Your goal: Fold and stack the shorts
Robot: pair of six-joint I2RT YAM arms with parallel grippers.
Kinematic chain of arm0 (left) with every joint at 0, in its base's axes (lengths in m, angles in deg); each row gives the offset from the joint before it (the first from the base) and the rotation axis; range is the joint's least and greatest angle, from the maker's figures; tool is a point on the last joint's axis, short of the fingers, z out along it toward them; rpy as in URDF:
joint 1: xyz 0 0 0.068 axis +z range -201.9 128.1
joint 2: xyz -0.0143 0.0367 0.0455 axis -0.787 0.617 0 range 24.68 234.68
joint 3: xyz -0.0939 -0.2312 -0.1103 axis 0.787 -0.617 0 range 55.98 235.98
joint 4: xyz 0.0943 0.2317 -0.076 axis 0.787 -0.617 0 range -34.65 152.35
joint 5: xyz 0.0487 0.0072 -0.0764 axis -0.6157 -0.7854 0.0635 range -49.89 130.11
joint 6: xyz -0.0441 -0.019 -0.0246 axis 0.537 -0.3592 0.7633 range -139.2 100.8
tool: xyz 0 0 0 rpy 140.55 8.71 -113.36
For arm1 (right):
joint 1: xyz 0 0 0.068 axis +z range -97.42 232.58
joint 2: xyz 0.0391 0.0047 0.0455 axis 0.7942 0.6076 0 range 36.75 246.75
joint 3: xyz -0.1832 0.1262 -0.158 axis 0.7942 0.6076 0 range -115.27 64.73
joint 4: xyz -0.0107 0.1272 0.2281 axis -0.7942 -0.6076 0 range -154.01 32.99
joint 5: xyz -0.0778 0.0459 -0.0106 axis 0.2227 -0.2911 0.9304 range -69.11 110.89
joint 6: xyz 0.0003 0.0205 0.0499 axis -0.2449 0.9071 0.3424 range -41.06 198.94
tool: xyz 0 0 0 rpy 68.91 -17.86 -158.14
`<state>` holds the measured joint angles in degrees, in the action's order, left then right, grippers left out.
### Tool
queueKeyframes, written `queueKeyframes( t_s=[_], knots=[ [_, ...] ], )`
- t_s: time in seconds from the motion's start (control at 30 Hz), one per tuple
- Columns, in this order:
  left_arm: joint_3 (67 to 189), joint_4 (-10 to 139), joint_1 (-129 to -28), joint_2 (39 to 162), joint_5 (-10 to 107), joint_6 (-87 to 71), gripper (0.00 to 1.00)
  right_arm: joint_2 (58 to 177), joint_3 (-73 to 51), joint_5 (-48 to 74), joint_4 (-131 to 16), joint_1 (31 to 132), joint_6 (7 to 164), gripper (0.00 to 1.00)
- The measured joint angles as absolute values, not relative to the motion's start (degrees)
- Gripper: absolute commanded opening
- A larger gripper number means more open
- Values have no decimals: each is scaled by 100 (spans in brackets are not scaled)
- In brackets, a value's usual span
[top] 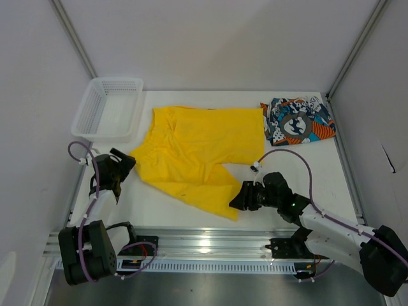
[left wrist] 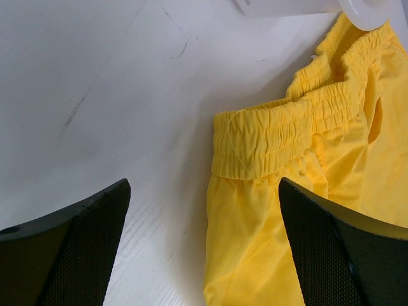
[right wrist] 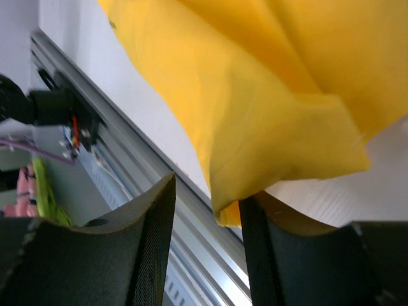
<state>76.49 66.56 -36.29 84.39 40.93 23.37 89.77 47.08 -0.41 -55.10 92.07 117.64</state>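
Note:
The yellow shorts (top: 197, 153) lie spread flat mid-table, waistband to the left, one leg reaching toward the near edge. The printed shorts (top: 296, 121) sit bunched at the back right. My left gripper (top: 122, 167) hovers open at the waistband's near-left corner; in the left wrist view the elastic waistband (left wrist: 280, 131) lies just beyond the left gripper (left wrist: 203, 213), with cloth under the right finger. My right gripper (top: 236, 199) is at the leg's hem corner. Its jaws stand apart, and the yellow hem (right wrist: 255, 108) droops between them against one finger (right wrist: 268, 255).
A white mesh basket (top: 108, 108) stands at the back left, its rim (left wrist: 287, 6) just past the waistband. The aluminium rail (top: 210, 245) runs along the near edge, right below the right gripper (right wrist: 207, 191). Walls close the table on both sides.

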Motion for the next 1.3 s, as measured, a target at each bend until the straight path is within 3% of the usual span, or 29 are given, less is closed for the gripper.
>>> queueKeyframes(
  t_s=[0.47,0.83,1.07,1.3],
  knots=[
    [7649,6665,-3627,8439,4093,2335,99,9451,5124,1183,-5145,10461,11666,22],
    [7647,6697,-3627,8439,4093,2335,99,9184,5124,1651,-5191,10866,11589,30],
    [7647,6697,-3627,8439,4093,2335,99,9108,5141,1708,-5143,11069,11508,24],
    [7649,6697,-3627,8447,4093,2335,99,9608,5141,1776,-5044,11371,11504,25]
  ],
)
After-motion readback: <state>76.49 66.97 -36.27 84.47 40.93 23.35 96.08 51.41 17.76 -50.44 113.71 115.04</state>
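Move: The near corner of the yellow shorts' lower leg hem lies about 5 cm back of the right hand, 1 cm to its right and some 6 cm below. From the same hand, the other leg's hem corner is about 15 cm ahead and 9 right, and the folded patterned shorts about 30 ahead and 24 right. From the left hand, the hem corner being worked on is roughly 22 cm back and 39 right. The right fingertips come down onto the yellow hem's near corner and narrow from half open to about a quarter, not fully shut. The hand sinks nearly 5 cm while drawing back, lifts about a centimetre, then goes down and back again, ending some 5 cm back and 5–6 cm lower, its fingers tipped about 10 degrees more steeply down. ##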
